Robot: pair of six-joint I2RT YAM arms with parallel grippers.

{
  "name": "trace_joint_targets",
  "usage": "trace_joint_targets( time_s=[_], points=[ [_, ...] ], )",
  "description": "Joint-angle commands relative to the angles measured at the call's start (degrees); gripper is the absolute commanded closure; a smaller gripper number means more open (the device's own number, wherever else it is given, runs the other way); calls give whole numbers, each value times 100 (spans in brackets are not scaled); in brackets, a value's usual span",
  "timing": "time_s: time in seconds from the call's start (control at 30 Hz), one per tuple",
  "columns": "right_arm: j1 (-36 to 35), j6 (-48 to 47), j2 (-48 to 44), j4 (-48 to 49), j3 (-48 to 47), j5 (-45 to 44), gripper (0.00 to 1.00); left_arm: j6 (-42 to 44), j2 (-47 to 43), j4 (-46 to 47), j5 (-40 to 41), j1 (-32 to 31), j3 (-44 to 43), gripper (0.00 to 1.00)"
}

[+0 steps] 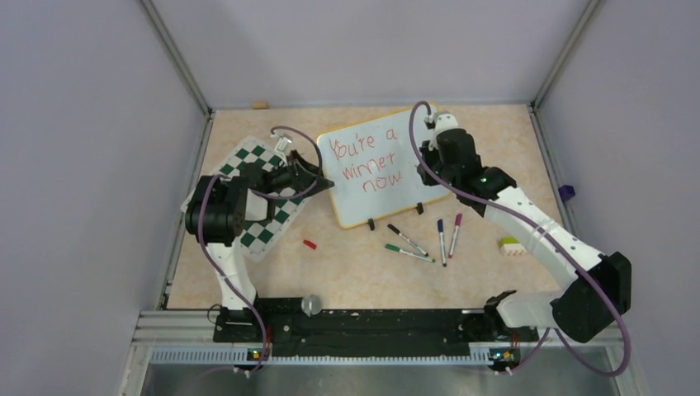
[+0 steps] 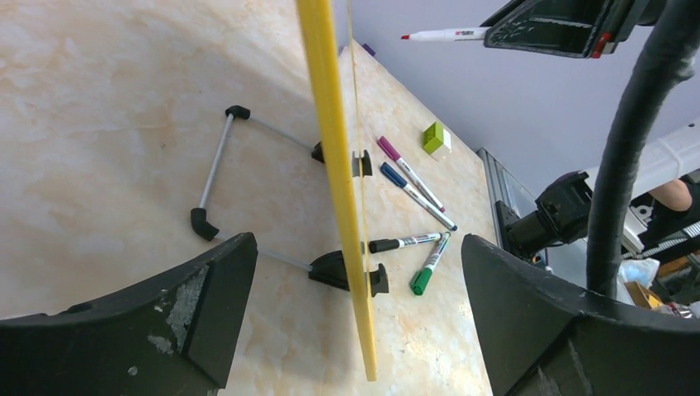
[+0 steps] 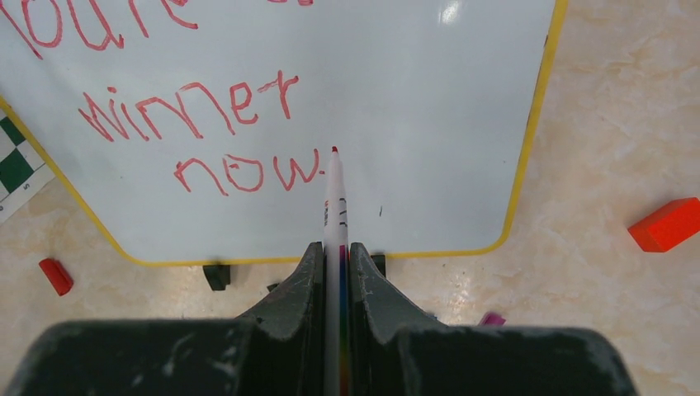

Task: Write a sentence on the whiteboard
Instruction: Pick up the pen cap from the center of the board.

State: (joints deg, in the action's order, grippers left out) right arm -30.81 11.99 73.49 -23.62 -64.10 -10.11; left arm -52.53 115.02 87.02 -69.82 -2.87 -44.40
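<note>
The whiteboard (image 1: 380, 169) stands tilted on its black clips at mid-table, with "You're a winner now" on it in red. In the left wrist view its yellow edge (image 2: 330, 124) runs between the wide-open jaws of my left gripper (image 2: 355, 247), touching neither one. From above, that left gripper (image 1: 318, 173) sits at the board's left edge. My right gripper (image 3: 334, 252) is shut on a red marker (image 3: 335, 198), whose tip hovers just right of the word "now" on the whiteboard (image 3: 396, 99). Seen from above, the right gripper (image 1: 427, 157) is over the board's right side.
A green-and-white chess mat (image 1: 256, 198) lies under the left arm. Several capped markers (image 1: 421, 243) lie in front of the board, with a small red cap (image 1: 309, 244) to their left. A green-and-white block (image 1: 512, 246) and a red block (image 3: 664, 224) lie to the right. The wire stand (image 2: 219, 165) props the board from behind.
</note>
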Motion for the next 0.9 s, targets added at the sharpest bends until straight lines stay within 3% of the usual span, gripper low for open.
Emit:
trace_joint_targets(
  time_s=[0.0, 0.17, 0.3, 0.4, 0.53, 0.73, 0.87],
  points=[
    [74, -164, -151, 57, -393, 13, 100, 226, -304, 578, 388, 190, 325, 1],
    [90, -240, -183, 19, -478, 46, 100, 624, -761, 492, 1348, 638, 1090, 1],
    [87, -238, -186, -13, -582, 93, 100, 1003, -1282, -90, 1580, 669, 1281, 1],
    [92, -191, -169, 12, -665, 116, 100, 1836, -2284, -2115, 2238, 667, 1367, 1],
    [80, -89, -93, 70, -918, 262, 100, 3318, -3528, -6726, 3741, 643, 571, 1],
    [71, -16, -62, -70, -1343, 483, 100, 4547, -2969, -11767, 3951, 677, -1607, 1],
    [44, -24, -110, -224, -1389, 488, 100, 4384, -3534, -11548, 3875, 880, -1178, 1]
  ],
)
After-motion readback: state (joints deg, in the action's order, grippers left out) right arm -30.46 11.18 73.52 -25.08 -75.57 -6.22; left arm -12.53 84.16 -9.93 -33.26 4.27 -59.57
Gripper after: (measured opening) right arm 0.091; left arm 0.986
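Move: The red pen cap lies on the table some 14 cm back from the left hand, 7 cm to its left and 14 cm below. From that hand, the whiteboard's middle is about 16 cm right, 4 cm ahead and 2 cm lower, the chessboard's some 25 cm left, 1 cm ahead and 14 cm below. From the right hand, holding the marker, the cap is about 31 cm left, 13 cm back and 20 cm below. With its fingers staying wide open, the left hand backs off the whiteboard's left edge, about 12 cm to the left towards the chessboard and a little forward, dipping slightly, rising, then starting down again as it swings counter-clockwise some 35 degrees and tips its fingers down. The right hand keeps its grip on the uncapped red marker and lifts it about 8 cm, slowly at first and then faster, away from the writing, its fingers tilting up slightly. ##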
